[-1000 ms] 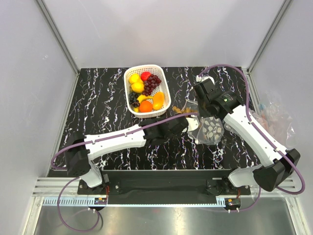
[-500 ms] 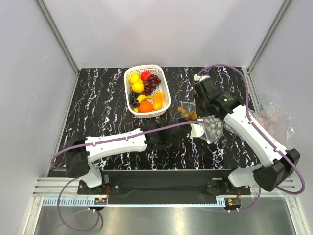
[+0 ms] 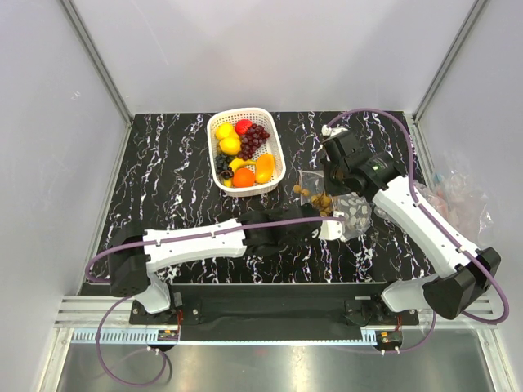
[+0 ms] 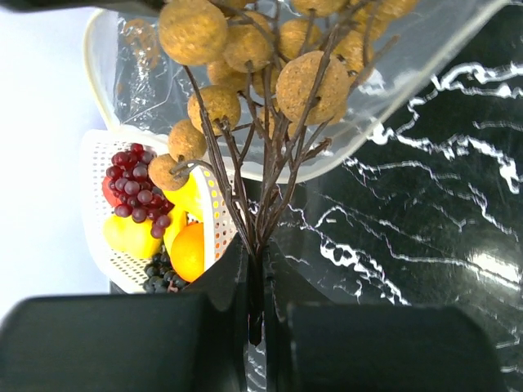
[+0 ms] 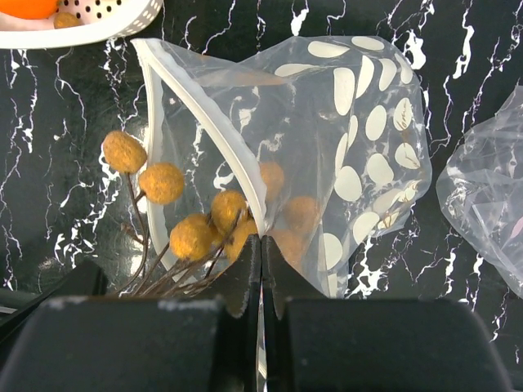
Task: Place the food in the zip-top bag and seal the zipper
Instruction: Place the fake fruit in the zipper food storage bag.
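Observation:
A bunch of tan grapes [image 4: 310, 77] on brown stems hangs from my left gripper [image 4: 255, 261], which is shut on the stems. Part of the bunch [image 5: 192, 237] lies inside the mouth of the clear zip-top bag [image 5: 368, 139], and part is still outside it. My right gripper [image 5: 261, 245] is shut on the bag's white zipper rim [image 5: 204, 122] and holds the mouth up. In the top view the grapes [image 3: 315, 196] sit between the two grippers. The rest of the food lies in the white basket [image 3: 276, 155]: lemons [image 3: 227, 139], strawberry [image 3: 243, 126], dark purple grapes [image 3: 255, 139] and orange [image 3: 243, 177].
A second crumpled clear bag [image 3: 462, 192] lies across the table's right edge. The basket stands at the back middle, just left of the bag. White frame walls enclose the black marbled table [image 3: 163, 171].
My left gripper has carried the tan grapes to the right, into the bag's mouth. The right gripper has shifted slightly with the rim it holds.

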Motion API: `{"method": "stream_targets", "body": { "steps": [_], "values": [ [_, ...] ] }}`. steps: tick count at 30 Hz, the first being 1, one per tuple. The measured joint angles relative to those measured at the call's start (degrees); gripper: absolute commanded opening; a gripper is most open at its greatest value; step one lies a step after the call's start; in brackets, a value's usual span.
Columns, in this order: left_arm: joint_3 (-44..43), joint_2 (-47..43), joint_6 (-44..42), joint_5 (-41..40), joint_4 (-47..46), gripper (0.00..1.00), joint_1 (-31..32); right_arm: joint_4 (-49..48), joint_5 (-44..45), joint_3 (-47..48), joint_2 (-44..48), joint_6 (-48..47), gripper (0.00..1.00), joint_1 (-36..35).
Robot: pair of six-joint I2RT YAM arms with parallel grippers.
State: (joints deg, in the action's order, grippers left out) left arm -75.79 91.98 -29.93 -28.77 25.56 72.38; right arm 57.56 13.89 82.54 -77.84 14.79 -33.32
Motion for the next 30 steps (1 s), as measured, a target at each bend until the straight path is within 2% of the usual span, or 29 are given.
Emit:
{"method": "stream_targets", "body": {
  "steps": [13,21,23,24,30],
  "values": [
    [-4.87,2.51,-1.79,2.84,6.03,0.0,0.22,-0.28,-0.96,-0.83,1.25,0.2,0.0,0.0],
    [-6.23,5.55,0.46,5.84,7.56,0.0,-3.56,1.09,-1.09,-0.81,2.95,0.24,0.0,0.0],
    [-6.21,5.35,0.48,6.25,7.3,0.16,-4.42,1.01,-1.18,-0.81,3.1,0.35,0.0,0.0],
    [-6.23,5.31,0.48,6.34,7.37,0.2,-4.46,0.94,-1.31,-0.81,3.15,0.37,0.0,0.0],
    [-9.9,6.49,1.33,9.44,8.57,0.3,-4.07,0.79,-2.89,-0.81,3.32,0.68,0.0,0.0]
  ]
}}
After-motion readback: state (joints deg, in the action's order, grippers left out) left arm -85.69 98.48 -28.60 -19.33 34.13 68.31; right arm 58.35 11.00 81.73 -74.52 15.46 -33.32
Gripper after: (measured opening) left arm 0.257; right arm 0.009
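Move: My left hand holds the fake fruit bunch by its stems, its balls some 7 cm ahead, 5 cm right and 5 cm below. The bag's mouth, its goal, lies about 8 cm ahead, 4 cm right and 3 cm below; the white basket is roughly 27 cm ahead, 18 cm left and 17 cm below. From my right hand, already pinching the rim, the mouth is about 2 cm ahead, 4 cm left and 6 cm below. After a small back-and-up shift, my left hand dips about 3 cm and pushes some 2 cm forward, tipping down nearly 10 degrees, to feed the bunch into the bag's mouth. Then its fingers part about a quarter of the way around the stems as it eases up and right. My right hand keeps its pinch on the rim, drawing it 1.5 cm back and 1 cm up. ##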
